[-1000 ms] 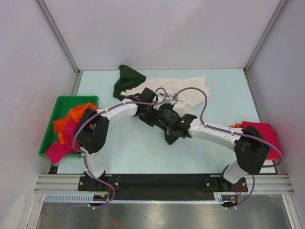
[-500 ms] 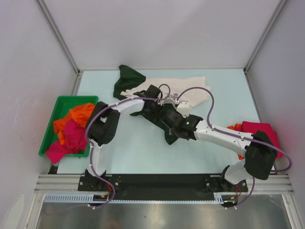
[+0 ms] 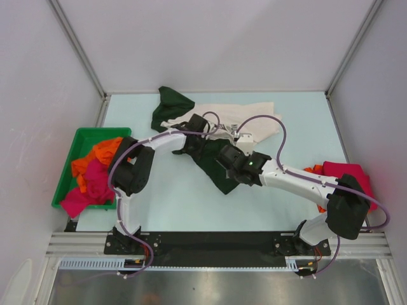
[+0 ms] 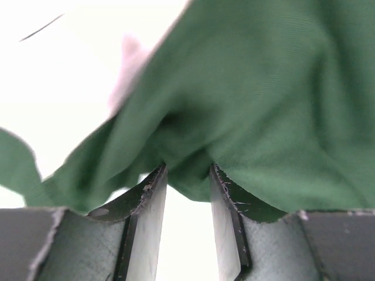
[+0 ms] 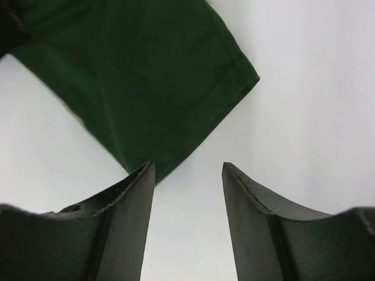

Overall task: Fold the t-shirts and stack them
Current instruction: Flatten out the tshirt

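Note:
The cream t-shirt [image 3: 254, 124] with dark green sleeves lies at the back middle of the table, one sleeve [image 3: 168, 105] flung to the back left. Its other green sleeve [image 3: 215, 173] spreads forward between the two arms. My left gripper [image 3: 198, 145] is shut on a bunched fold of that green cloth [image 4: 246, 105], which fills the gap at the tips of the left gripper [image 4: 187, 171]. My right gripper [image 3: 226, 169] is open over bare table, nothing between the fingers of the right gripper [image 5: 188, 167]. The sleeve hem [image 5: 193, 126] lies just beyond one of its fingertips [image 5: 146, 170].
A green bin [image 3: 76, 135] at the left holds orange [image 3: 102, 152] and magenta-pink [image 3: 92, 181] t-shirts. A crimson t-shirt [image 3: 350, 176] lies on an orange one [image 3: 314, 169] at the right edge. White walls close the back and sides.
The green sleeve has been drawn out and now lies spread wider toward the front. The left arm's elbow has shifted left, and both grippers have moved slightly.

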Available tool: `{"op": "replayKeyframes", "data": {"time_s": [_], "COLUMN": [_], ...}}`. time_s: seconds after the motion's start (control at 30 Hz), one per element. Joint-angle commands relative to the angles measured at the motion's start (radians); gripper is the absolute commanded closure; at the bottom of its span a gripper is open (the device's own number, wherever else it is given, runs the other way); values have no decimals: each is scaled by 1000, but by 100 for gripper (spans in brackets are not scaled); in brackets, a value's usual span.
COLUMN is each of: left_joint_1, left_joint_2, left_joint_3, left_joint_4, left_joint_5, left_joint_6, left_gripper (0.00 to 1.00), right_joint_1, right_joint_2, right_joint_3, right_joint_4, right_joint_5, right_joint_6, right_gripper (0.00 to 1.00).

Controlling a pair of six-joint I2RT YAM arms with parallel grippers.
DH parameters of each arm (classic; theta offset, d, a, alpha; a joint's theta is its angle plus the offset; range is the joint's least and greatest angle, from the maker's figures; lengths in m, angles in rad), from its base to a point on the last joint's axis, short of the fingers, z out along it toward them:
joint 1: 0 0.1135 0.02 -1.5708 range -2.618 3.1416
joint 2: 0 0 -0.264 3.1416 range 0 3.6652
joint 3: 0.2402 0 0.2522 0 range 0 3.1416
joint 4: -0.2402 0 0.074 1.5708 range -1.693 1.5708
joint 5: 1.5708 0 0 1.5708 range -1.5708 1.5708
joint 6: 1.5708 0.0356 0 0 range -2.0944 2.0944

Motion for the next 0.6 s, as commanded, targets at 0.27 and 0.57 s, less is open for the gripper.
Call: {"op": "replayKeyframes", "data": {"time_s": [0.27, 0.57], "left_joint_1": [287, 374], "left_joint_2": [-29, -24], "left_joint_3": [-36, 122], "left_joint_4": [-132, -180], "left_joint_5": [-194, -165], "left_joint_6": [112, 96], "left_gripper": [60, 60], "right_joint_1": [-33, -44], "right_joint_2": [10, -15], "right_joint_3": [23, 2], "right_joint_4": [84, 95], "right_joint_5": [-12, -25], "right_joint_6": [-41, -56], "right_gripper": [45, 44]}}
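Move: The left hand is already on the rear part of the shirt's near green sleeve; the bare table where that sleeve is taken lies about 18 cm to its left and 5 ahead. The sleeve's middle is roughly 10 cm right and 6 back; the far sleeve some 10 cm left and 18 ahead; the white body about 14 right and 14 ahead. From the right hand the bare spot is around 34 cm left, 16 ahead, 10 below. Staying low, the left hand drags the near sleeve about 18 cm left and slightly forward, turning some 20 degrees counter-clockwise. ##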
